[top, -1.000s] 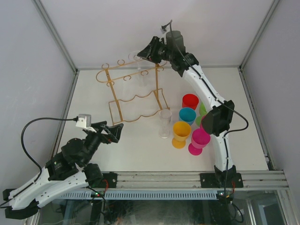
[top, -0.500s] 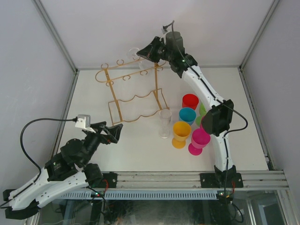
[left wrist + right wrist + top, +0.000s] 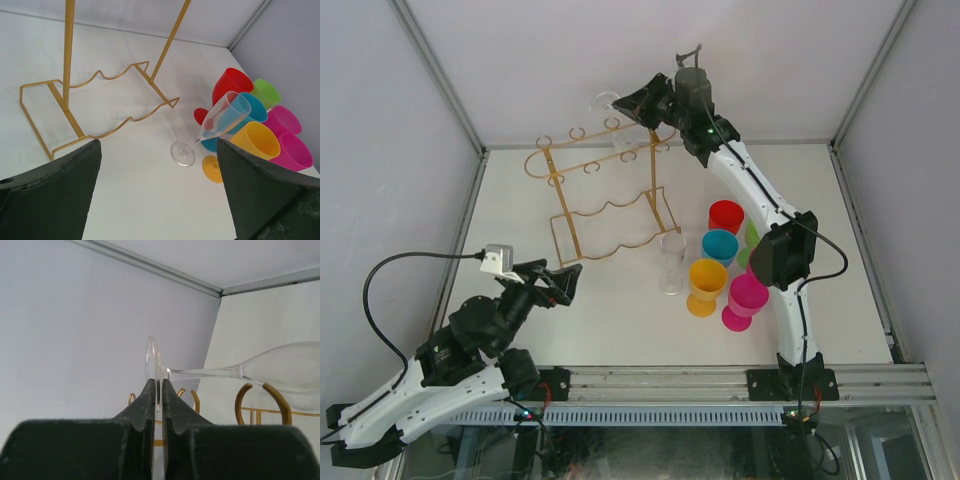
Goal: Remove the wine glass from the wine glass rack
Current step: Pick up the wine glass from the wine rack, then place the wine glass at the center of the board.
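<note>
The clear wine glass (image 3: pixel 210 372) hangs upside down, its stem running just above the curled gold loops of the wine glass rack (image 3: pixel 262 395). My right gripper (image 3: pixel 160 382) is shut on the rim of the glass's round foot (image 3: pixel 607 102), up at the rack's top rails (image 3: pixel 590 160) near the back wall. The bowl (image 3: pixel 287 365) points down. Low at the front left, my left gripper (image 3: pixel 570 275) stands open with nothing between its fingers, facing the rack's wavy base (image 3: pixel 100 107).
A second clear glass (image 3: pixel 671 263) stands on the table right of the rack base. Beside it cluster coloured stemmed cups: red (image 3: pixel 726 216), blue (image 3: pixel 719 246), yellow (image 3: pixel 706 283), pink (image 3: pixel 746 299) and green (image 3: pixel 265 92). White walls enclose the table.
My right gripper has shut on the glass's foot and risen a little with it above the top rails. The left arm has not moved.
</note>
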`<action>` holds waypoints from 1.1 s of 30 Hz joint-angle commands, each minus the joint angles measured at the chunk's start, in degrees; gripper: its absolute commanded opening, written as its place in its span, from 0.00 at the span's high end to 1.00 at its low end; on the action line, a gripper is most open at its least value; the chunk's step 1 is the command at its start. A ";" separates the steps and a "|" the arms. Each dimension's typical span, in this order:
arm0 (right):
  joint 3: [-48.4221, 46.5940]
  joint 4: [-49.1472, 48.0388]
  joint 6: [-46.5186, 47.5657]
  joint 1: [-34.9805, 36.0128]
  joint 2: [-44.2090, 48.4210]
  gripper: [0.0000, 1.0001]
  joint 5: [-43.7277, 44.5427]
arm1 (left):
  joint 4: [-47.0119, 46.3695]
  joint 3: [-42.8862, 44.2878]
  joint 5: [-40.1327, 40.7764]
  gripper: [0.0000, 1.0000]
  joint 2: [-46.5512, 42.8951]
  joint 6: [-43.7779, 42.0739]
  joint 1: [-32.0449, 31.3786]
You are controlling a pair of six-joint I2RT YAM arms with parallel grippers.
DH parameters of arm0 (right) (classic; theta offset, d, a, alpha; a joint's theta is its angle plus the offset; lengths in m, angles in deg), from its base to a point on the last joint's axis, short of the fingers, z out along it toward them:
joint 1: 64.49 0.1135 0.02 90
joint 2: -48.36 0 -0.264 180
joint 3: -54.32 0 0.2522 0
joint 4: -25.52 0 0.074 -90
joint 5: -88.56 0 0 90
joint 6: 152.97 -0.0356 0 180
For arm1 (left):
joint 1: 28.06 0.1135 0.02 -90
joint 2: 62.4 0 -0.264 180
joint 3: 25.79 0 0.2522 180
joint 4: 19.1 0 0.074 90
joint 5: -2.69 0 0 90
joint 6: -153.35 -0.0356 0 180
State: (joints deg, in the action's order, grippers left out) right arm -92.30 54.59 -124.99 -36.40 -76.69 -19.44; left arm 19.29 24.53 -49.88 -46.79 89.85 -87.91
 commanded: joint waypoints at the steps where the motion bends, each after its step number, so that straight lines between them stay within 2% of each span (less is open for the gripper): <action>1: -0.50 -6.38 -2.21 -0.62 2.58 1.00 0.78 | -0.70 1.41 0.73 0.00 -0.18 1.01 0.19; 12: -2.65 -11.54 -2.05 -2.68 2.23 1.00 2.13 | -0.72 1.59 0.10 0.00 0.14 1.18 0.22; 16: -4.54 -12.97 3.04 -4.52 2.93 1.00 2.52 | -0.72 1.68 0.01 0.00 -0.02 1.18 0.23; 20: -4.18 -9.30 5.03 -8.77 5.13 1.00 1.57 | -0.20 1.86 -0.08 0.00 -0.15 1.44 0.21; 27: 11.24 -9.69 7.37 -14.73 17.57 1.00 -3.88 | -1.86 1.15 -1.34 0.00 -0.21 0.66 0.18; 33: 26.15 -9.66 13.38 -16.27 31.26 1.00 -6.55 | -2.94 1.88 -1.67 0.00 0.85 0.66 0.18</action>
State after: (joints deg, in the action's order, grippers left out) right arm -71.38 49.52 -117.06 -53.66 -56.56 -22.02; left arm 19.22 24.53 -50.43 -46.76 90.31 -87.91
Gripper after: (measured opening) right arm 0.013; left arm 0.998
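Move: The clear glass, already pinched by its foot in the right fingers, hangs bowl-down at the rack's far side. The red glass, nearest of the standing group, is roughly 14 cm back, 23 cm right and 28 cm below this hand; the blue glass is 20 cm back, 21 right, and the standing clear glass 22 back, 10 right. The rack's middle lies 5 cm back, 4 left, 20 below. From the left hand the red glass is about 21 cm ahead, 31 right, 19 below. The clear glass, still pinched by its foot, is first eased up and slightly forward behind the rack by the right hand, then swept quickly right, some 18 cm in all, past the rack's right end towards the standing glasses. It rises about 5 cm overall; the forward drift is taken back near the end, while the hand turns about 15 degrees clockwise and tips up a little. ##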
